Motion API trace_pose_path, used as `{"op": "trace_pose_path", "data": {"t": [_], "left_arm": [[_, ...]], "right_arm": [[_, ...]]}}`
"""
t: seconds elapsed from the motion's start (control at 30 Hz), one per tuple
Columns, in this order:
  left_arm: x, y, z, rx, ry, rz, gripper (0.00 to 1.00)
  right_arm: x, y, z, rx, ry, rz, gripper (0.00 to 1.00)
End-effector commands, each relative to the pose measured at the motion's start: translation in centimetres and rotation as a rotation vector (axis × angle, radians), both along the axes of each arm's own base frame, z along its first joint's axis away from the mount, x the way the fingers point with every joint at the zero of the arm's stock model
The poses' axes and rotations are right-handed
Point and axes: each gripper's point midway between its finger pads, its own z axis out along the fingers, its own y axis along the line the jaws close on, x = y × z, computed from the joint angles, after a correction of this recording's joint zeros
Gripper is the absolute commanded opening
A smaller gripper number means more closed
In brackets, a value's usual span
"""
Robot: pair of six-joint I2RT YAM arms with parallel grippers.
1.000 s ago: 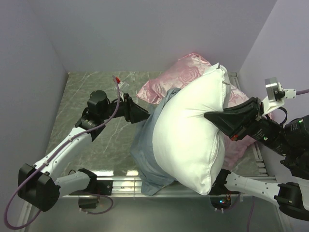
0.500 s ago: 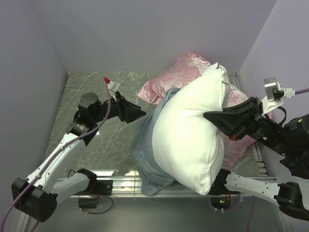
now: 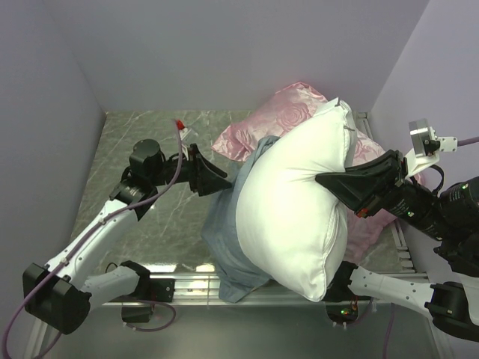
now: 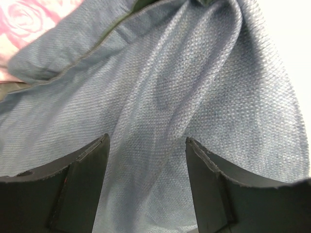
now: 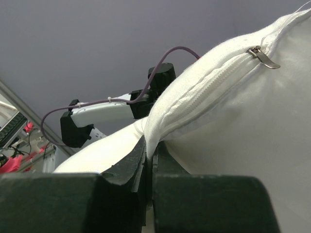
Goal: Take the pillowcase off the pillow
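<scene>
The plump white pillow hangs raised above the table, held by its right edge. My right gripper is shut on that zippered seam, its jaws pinching the white fabric. The grey-blue pillowcase droops below and left of the pillow, bunched along its lower left side. My left gripper is open at the pillowcase's upper left edge. In the left wrist view the grey-blue cloth fills the space past the spread fingertips, with nothing pinched between them.
A shiny pink rose-patterned pillow lies at the back right under the white one. The marble tabletop shows at the left. Lilac walls enclose the back and both sides. A metal rail runs along the near edge.
My left gripper opened wider, drew back to the left, then came right again to the pillowcase's edge. The right gripper and the pillow have not moved.
</scene>
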Motion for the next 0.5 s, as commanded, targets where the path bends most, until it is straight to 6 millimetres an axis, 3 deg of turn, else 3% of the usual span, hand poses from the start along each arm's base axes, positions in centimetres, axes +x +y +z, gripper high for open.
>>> {"op": "trace_pose_path", "data": {"t": [0.0,0.07,0.13,0.17,0.2,0.27,0.33,0.47], "left_arm": [[-0.3,-1.1,1.9,-0.011,-0.085,-0.041,0.69],[-0.3,-1.5,1.9,-0.011,-0.082,-0.05,0.67],[0.2,-1.8,1.8,-0.012,-0.069,-0.036,0.56],[0.2,-2.0,1.8,-0.015,-0.071,-0.033,0.48],[1.2,-1.9,1.6,-0.008,-0.062,0.022,0.3],[2.5,-1.7,1.1,0.014,-0.034,0.095,0.03],[5.3,-1.2,-0.8,0.064,0.047,0.24,0.01],[8.7,-0.5,-6.1,0.148,0.227,0.39,0.01]], "right_arm": [[-1.1,-0.5,3.2,0.084,-0.068,0.037,0.0],[-1.2,-0.4,3.3,0.084,-0.068,0.039,0.0],[-1.1,-0.4,3.3,0.086,-0.067,0.04,0.0],[-1.1,-0.4,3.3,0.085,-0.066,0.038,0.0],[-1.1,-0.3,3.3,0.085,-0.065,0.042,0.0],[-1.1,-0.4,3.5,0.087,-0.068,0.04,0.0],[-1.1,-0.4,3.6,0.087,-0.068,0.04,0.0],[-1.4,-0.8,4.0,0.1,-0.076,0.04,0.0]]}}
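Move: The grey-blue pillowcase is right at the open left gripper: the fold to pinch stands about 3 cm to its right, level ahead, 1 cm lower. The white pillow's middle is roughly 16 cm right, 9 cm back and 6 cm above; the pink pillow lies some 22 cm ahead, 32 cm right and 26 cm below. From the right gripper, which holds the white pillow, that fold is about 13 cm ahead, 23 cm left and 23 cm below. Ease the left gripper about 2 cm right into the pillowcase fold and shut the wide-open fingers to pinch it, then draw the cloth about 5 cm forward and some 3 cm down, swinging the fingertips forward by roughly 10 degrees. Keep the right gripper still and clamped on the white pillow. ##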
